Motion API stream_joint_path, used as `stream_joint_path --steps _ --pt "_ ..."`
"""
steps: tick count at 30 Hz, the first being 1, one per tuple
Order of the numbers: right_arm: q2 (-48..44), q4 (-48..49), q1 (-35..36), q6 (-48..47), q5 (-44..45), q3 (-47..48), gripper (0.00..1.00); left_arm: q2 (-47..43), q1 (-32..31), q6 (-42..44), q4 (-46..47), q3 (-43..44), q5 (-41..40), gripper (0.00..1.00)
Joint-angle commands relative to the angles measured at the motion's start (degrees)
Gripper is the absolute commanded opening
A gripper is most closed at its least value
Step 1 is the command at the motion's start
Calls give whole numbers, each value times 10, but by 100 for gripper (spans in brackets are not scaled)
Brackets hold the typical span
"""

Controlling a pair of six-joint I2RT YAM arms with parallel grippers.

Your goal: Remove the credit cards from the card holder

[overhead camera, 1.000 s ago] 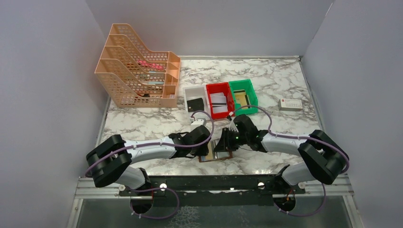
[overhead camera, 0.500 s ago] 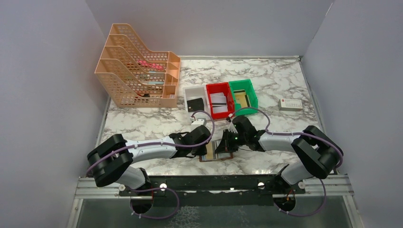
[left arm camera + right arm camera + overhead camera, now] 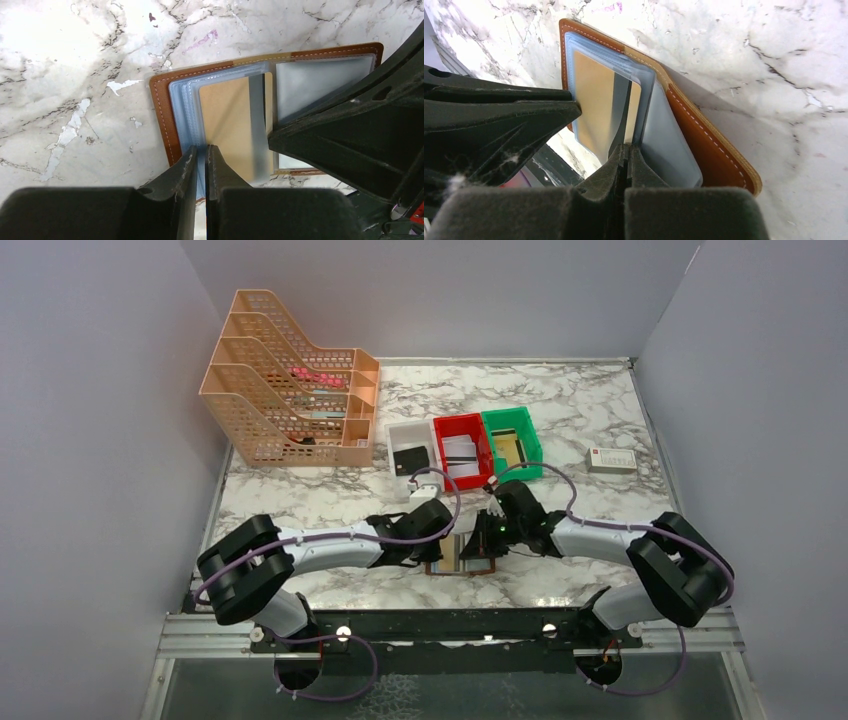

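Observation:
The brown card holder (image 3: 447,567) lies open on the marble near the front edge, with pale blue sleeves showing. A gold credit card (image 3: 230,120) with a grey stripe sits in the top sleeve. My left gripper (image 3: 201,149) is shut on the near edge of a blue sleeve (image 3: 183,100) of the card holder (image 3: 161,115). From the other side, my right gripper (image 3: 626,146) is shut on the edge of the gold credit card (image 3: 596,100), at the end of its stripe. Both grippers meet over the holder in the top view, left gripper (image 3: 432,548) and right gripper (image 3: 478,543).
Behind the holder stand a white bin (image 3: 403,432) with a black card, a red bin (image 3: 441,453) with white cards and a green bin (image 3: 532,445) with a gold card. An orange mesh rack (image 3: 290,390) is at the back left. A small white box (image 3: 611,460) lies at the right.
Both grippers have closed, the left on the sleeve and the right on the card's edge. The two wrists have shifted slightly toward the back over the holder.

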Motion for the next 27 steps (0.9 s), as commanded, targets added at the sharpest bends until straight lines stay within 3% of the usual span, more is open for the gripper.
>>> stream_joint_path --steps 1,9,19,27 --pt "-24 -25 -11 -18 -2 7 1 36 0 13 -55 -12 -19 0" --pt "-44 -42 -24 -19 4 -1 2 34 0 14 -58 -12 -21 0" --pt "9 62 -24 20 -65 -13 32 29 0 20 -52 -8 -8 0" --pt "41 65 -24 36 -18 -31 29 33 0 17 -42 -10 6 0"
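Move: The tan card, in its clear sleeve on the left half of the open card holder, has its middle about 3 cm left of and 1 cm ahead of the right hand, at fingertip height; the holder's middle is some 1 cm to the left of that hand, level with it. The red bin stands roughly 21 cm straight ahead, the white bin 20 cm ahead and 10 cm left. From the left hand, the card's middle is about 3 cm right and 1 cm ahead. The tan card's spine-side edge, where the right fingertips are shut, is tugged at as the right hand draws on about 1 cm right and 1 cm up; the fingers then open about a third and the hand returns left about 1 cm and down to the table, tips straddling the edge of card and sleeve. The left fingers stay on the sleeve's outer side, holding the place and closing a touch. ##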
